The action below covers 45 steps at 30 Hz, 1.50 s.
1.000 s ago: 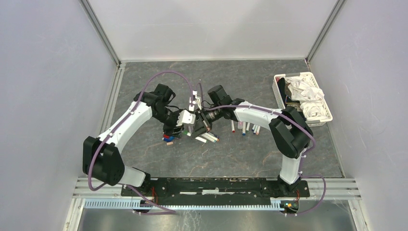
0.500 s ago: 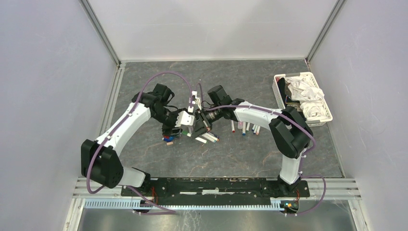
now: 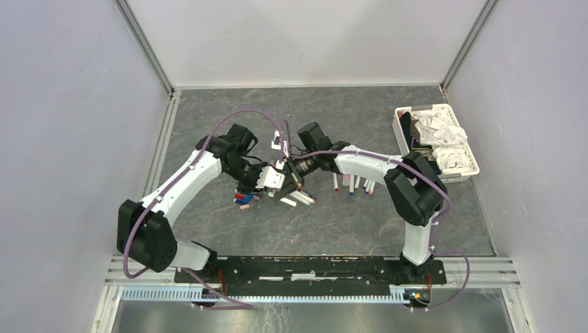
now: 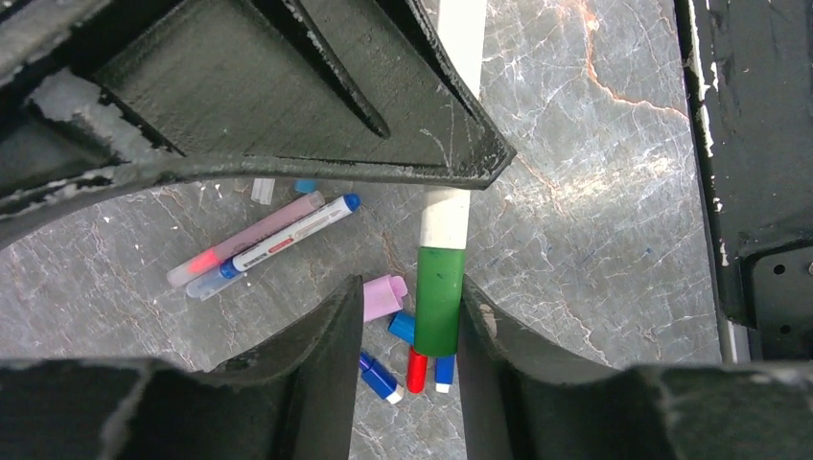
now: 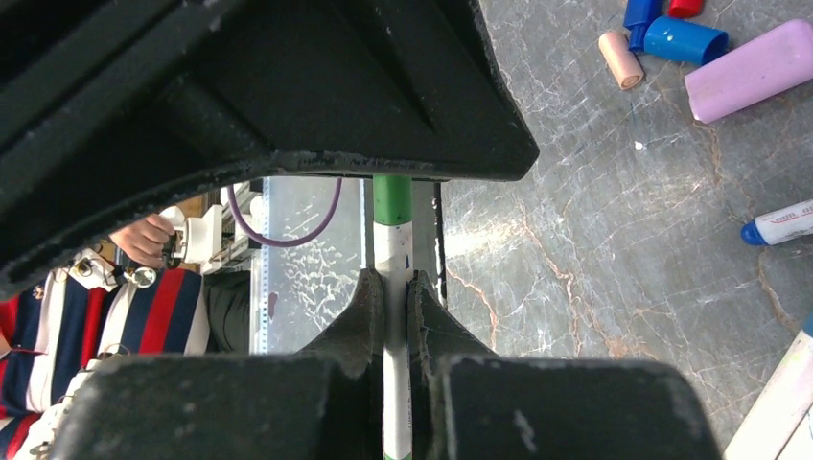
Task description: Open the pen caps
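A white pen (image 5: 394, 249) with a green cap (image 4: 440, 302) is held level between the two arms above the table. My right gripper (image 5: 395, 278) is shut on the white barrel. My left gripper (image 4: 412, 287) stands round the green cap: the right finger (image 4: 499, 345) touches it, and a gap shows on the left side. Loose pen caps lie on the table below: pink (image 4: 382, 297), blue (image 4: 380, 377) and red (image 4: 416, 371). In the top view both grippers meet at mid-table, left (image 3: 272, 179) and right (image 3: 295, 170).
Uncapped pens (image 4: 278, 235) lie by the cap pile (image 3: 243, 200), and more pens (image 3: 352, 184) lie to the right. A white basket (image 3: 401, 125) of white cloth stands at the far right. Side walls enclose the table.
The left gripper's jaws narrowed round the green cap, and it shifted slightly toward the near edge. The right gripper kept hold of the barrel.
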{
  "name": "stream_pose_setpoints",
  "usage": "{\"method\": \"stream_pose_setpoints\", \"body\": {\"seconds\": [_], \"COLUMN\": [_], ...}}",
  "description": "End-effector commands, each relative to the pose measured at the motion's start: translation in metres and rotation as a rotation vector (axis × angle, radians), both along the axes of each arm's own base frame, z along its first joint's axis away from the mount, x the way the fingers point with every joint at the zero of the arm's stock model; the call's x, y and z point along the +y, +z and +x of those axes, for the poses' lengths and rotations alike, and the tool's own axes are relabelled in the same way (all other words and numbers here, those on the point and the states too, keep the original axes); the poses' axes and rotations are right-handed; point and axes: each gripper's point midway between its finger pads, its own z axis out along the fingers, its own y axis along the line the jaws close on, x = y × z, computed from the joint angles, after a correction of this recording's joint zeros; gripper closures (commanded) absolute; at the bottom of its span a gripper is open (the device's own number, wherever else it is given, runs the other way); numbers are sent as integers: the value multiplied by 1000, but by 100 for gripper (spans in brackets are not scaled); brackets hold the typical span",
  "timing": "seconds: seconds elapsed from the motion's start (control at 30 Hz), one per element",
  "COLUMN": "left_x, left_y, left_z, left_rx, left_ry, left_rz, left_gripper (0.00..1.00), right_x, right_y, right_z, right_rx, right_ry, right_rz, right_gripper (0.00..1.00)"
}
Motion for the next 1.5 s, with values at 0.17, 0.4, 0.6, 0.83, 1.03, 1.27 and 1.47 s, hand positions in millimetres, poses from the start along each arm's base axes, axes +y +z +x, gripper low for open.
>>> {"method": "stream_pose_setpoints", "body": {"seconds": [0.17,0.4,0.6,0.83,1.03,1.27,1.47], "left_x": [-9,4,51,80,72,58,64], "left_y": [8,-1,-3,-2,-21,-52,-85], "left_z": [0,11,47,68,83,116,121], "left_rx": [-79,-127,-200,-206,-175,-80,0], "left_ry": [-54,-38,31,108,202,367,427], "left_rz": [-21,67,185,179,130,75,133], "left_gripper": [77,98,98,98,98,92,85], "right_x": [12,3,-31,-58,-85,-134,-151], "right_y": [15,-1,-26,-29,-43,-78,-95], "right_z": [7,5,3,13,49,121,158], "right_rx": [-4,0,-27,-37,-107,-306,-386], "right_ry": [20,17,-42,-137,-301,-659,-818], "right_rz": [48,-15,-105,-124,-264,-628,-747], "right_gripper": [100,100,100,100,100,100,100]}}
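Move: The green cap, on the marker still held by the right hand, sits between the left hand's open pads, and about 5 cm left and 2 cm ahead of the right hand. From the left hand the loose cap pile is some 7 cm ahead, 6 cm left, the pink cap 8 cm ahead, 2 cm left, both 12 cm below. The uncapped red marker is roughly 10 cm ahead of the right hand, 18 cm right and 13 cm below. Left pinches the cap, goes about 10 cm forward, down and left; right carries the marker right, forward, down. ##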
